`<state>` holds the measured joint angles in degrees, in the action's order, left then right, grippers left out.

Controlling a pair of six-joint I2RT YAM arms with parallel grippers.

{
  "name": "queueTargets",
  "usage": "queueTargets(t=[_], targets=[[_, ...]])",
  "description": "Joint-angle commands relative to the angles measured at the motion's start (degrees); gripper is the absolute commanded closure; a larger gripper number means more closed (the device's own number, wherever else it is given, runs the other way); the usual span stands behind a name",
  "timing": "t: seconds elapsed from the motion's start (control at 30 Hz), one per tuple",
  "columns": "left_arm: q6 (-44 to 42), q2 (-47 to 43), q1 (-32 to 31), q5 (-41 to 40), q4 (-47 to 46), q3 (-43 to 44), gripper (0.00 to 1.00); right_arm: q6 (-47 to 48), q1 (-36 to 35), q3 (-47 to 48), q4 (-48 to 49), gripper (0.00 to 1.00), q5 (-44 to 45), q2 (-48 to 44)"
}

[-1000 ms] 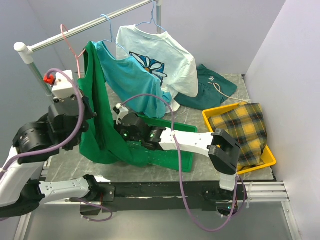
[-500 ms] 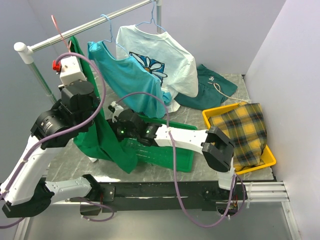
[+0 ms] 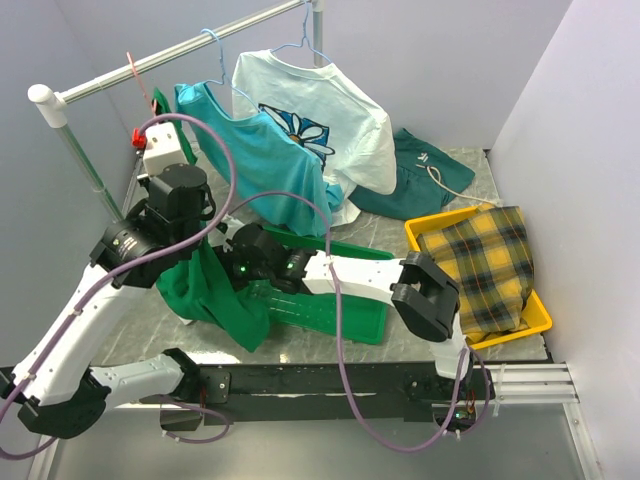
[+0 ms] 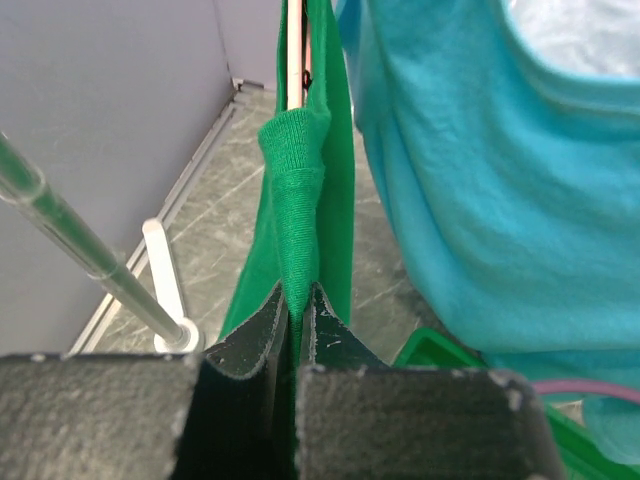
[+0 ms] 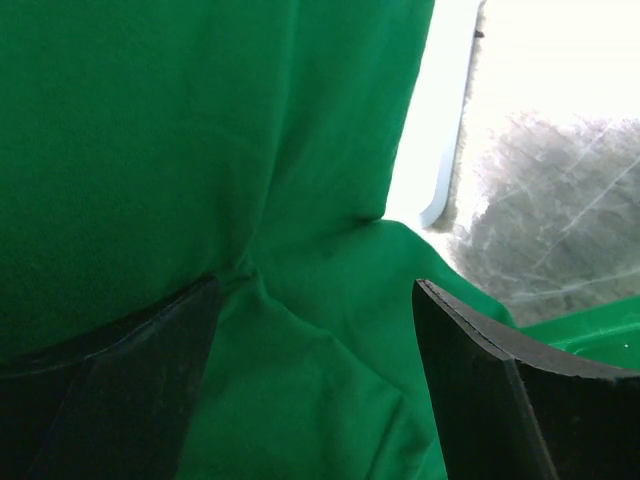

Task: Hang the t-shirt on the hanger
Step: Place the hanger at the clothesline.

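The bright green t-shirt (image 3: 212, 295) hangs from the pink hanger (image 3: 131, 68) just under the rail and bunches over the table's left side. My left gripper (image 4: 297, 300) is shut on a fold of the t-shirt (image 4: 298, 190) beside the pink hanger wire (image 4: 294, 50). In the top view its fingers are hidden behind the wrist. My right gripper (image 5: 312, 340) is low beside the hanging cloth. Its jaws stand wide apart, with green t-shirt (image 5: 200, 150) fabric spread loosely between the fingers (image 5: 500, 390).
The metal rail (image 3: 170, 52) carries two light-blue hangers with a turquoise shirt (image 3: 265, 160) and a white daisy shirt (image 3: 320, 115). A green bin (image 3: 340, 310) lies under the right arm. A yellow tray (image 3: 535, 320) holds plaid cloth. A dark teal garment (image 3: 420, 180) lies behind.
My left arm has lowered and shifted a little, carrying hanger and t-shirt with it. The shirt's lower part has gathered. The right gripper shifted slightly left, still open.
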<state>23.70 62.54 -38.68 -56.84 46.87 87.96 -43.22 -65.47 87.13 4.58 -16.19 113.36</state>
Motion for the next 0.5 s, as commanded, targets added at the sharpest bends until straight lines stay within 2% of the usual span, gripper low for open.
queueTargets(t=[0.0,0.3,0.37,0.4,0.43,0.47], targets=[[0.82,-2.95,2.64,3.22,-5.91,-2.18,0.99,-0.28,-0.09,4.01,0.35,0.14,-0.52,0.19],[0.29,-2.08,7.65,9.02,-8.99,-3.85,0.99,-3.71,1.22,10.32,2.71,0.14,1.59,6.06],[0.38,-1.73,8.09,9.9,-8.9,-3.85,0.9,-3.45,1.49,15.49,1.5,0.14,2.91,7.83],[0.38,-1.81,8.26,10.08,-8.82,-3.85,0.74,-3.1,1.66,17.09,1.14,0.14,3.87,9.32],[0.29,-1.9,8.35,10.52,-8.82,-3.94,0.63,-2.84,2.01,18.41,0.79,0.14,6.06,9.94],[0.12,-2.42,8.27,10.96,-8.99,-4.11,0.59,-2.57,2.1,20.08,0.26,0.14,7.64,10.38]])
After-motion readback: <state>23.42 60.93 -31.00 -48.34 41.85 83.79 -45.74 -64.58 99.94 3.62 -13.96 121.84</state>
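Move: Above the left hand, which grips the green t-shirt's shoulder over the hanger, the hook already sits on the rail about 18 cm ahead, 6 cm left and 15 cm higher. From the left hand, the turquoise shirt hangs about 18 cm right and 8 cm ahead, and the rail post stands some 17 cm left and about 2 cm ahead. The right hand has the green t-shirt's lower body roughly 5 cm left, 3 cm ahead and slightly above; the green tray is some 22 cm right of this hand, 2 cm nearer the base and 15 cm lower. Easing a centimetre or so forward, left and down beneath the rail, the left hand keeps its pinch on the shoulder, then starts to open its fingers around the cloth. The right hand, fingers still wide open, barely sinks at first and then sweeps about 5 cm forward and left, rising slightly, pushing along the hanging t-shirt's lower body. ##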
